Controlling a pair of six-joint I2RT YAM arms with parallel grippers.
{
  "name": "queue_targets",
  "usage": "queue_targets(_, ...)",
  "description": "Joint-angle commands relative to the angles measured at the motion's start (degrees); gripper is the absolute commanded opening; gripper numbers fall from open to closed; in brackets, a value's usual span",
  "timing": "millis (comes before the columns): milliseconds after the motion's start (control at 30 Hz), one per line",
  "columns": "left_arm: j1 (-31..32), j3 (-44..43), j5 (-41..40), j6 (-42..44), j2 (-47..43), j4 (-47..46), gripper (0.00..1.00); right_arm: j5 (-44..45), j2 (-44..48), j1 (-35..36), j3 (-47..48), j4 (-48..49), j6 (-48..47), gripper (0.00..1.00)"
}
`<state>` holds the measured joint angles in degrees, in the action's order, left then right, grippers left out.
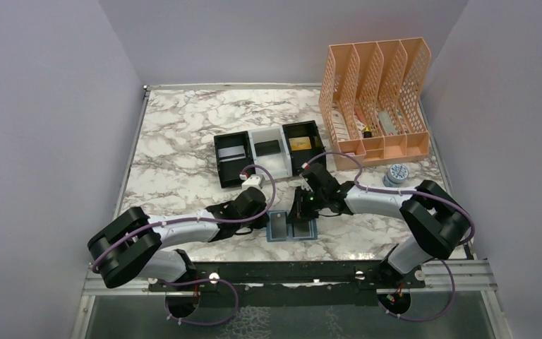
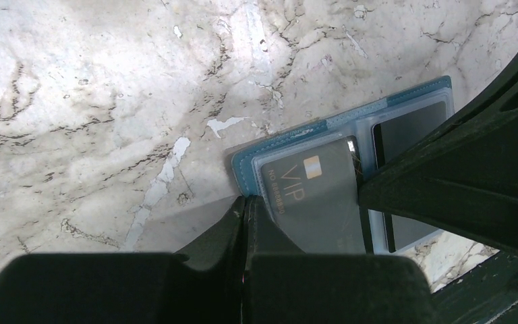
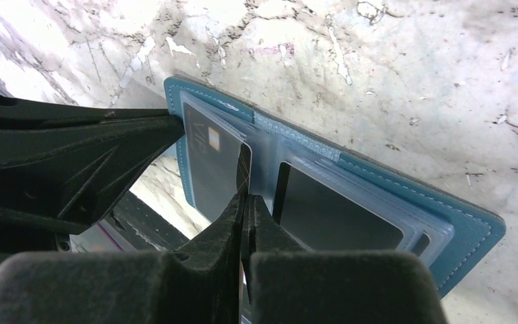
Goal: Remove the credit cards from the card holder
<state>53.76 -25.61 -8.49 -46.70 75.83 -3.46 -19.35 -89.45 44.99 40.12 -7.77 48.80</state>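
The blue card holder lies open near the table's front edge, between both arms. Its left panel holds a grey "VIP" credit card, and a dark card sits in the right panel. My left gripper is shut on the holder's left edge. My right gripper is shut on the inner edge of the grey card in the left panel. From above, the left gripper is at the holder's left edge and the right gripper over its middle.
A black-and-white three-compartment tray behind the holder has a silver card, a black card and a gold card. An orange file organizer stands at the back right, with a small round tin before it.
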Motion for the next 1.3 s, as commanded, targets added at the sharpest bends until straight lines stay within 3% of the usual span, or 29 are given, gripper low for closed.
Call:
queue_targets(0,1.0,2.85,-0.1,0.15,3.39,10.41,0.0,2.23,1.49,-0.63,1.47,-1.66,-1.15,0.01)
queue_targets(633,1.0,3.04,-1.45,-0.45,1.19,10.98,0.0,3.37,4.54,-3.19,-0.2,-3.91,-2.15,0.01)
queue_targets(733,1.0,3.48,-1.76,-0.54,-1.2,10.62,0.12,3.89,4.23,-3.16,-0.67,-3.92,-2.37,0.01)
queue_targets(833,1.0,2.67,-1.62,0.21,-4.38,10.76,0.41,3.8,3.91,-3.16,-1.2,-3.14,-2.5,0.01)
queue_targets(967,1.05,-0.36,-1.58,1.13,-8.49,12.17,0.55,2.83,3.01,-3.16,-0.98,-2.53,-2.76,0.01)
queue_targets(1100,1.0,-3.09,-0.92,1.09,-11.95,12.18,0.58,2.99,3.2,-3.16,-0.8,-2.58,-3.0,0.01)
queue_targets(1267,1.02,-3.88,8.18,-0.53,-12.24,4.5,0.56,2.92,3.7,-3.17,-0.87,-2.78,-2.93,0.01)
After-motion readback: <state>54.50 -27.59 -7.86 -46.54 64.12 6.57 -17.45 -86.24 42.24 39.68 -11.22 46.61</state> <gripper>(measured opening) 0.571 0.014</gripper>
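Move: The right fingers are shut on the inner edge of the VIP card in the holder's left pocket, the card's middle about 3 cm to their left and 1 cm back. The second card, in the right pocket, lies roughly 4 cm right of them and 1 cm back; the three-part tray stands some 21 cm ahead and 5 cm left. The left fingers pinch the holder's left edge, its middle about 7 cm to their right and 2 cm back. The right hand keeps its shut pinch on the VIP card's inner edge and draws it about 2 cm to the right and 1 cm forward, rising slightly, then holds there with hardly any wrist turn. The left hand first stays pinched on the holder's left edge as the anchor, then opens to a bit over half, lets go, eases about 1 cm back and left and lifts some 4 cm clear, its fingers left spread above the edge. ##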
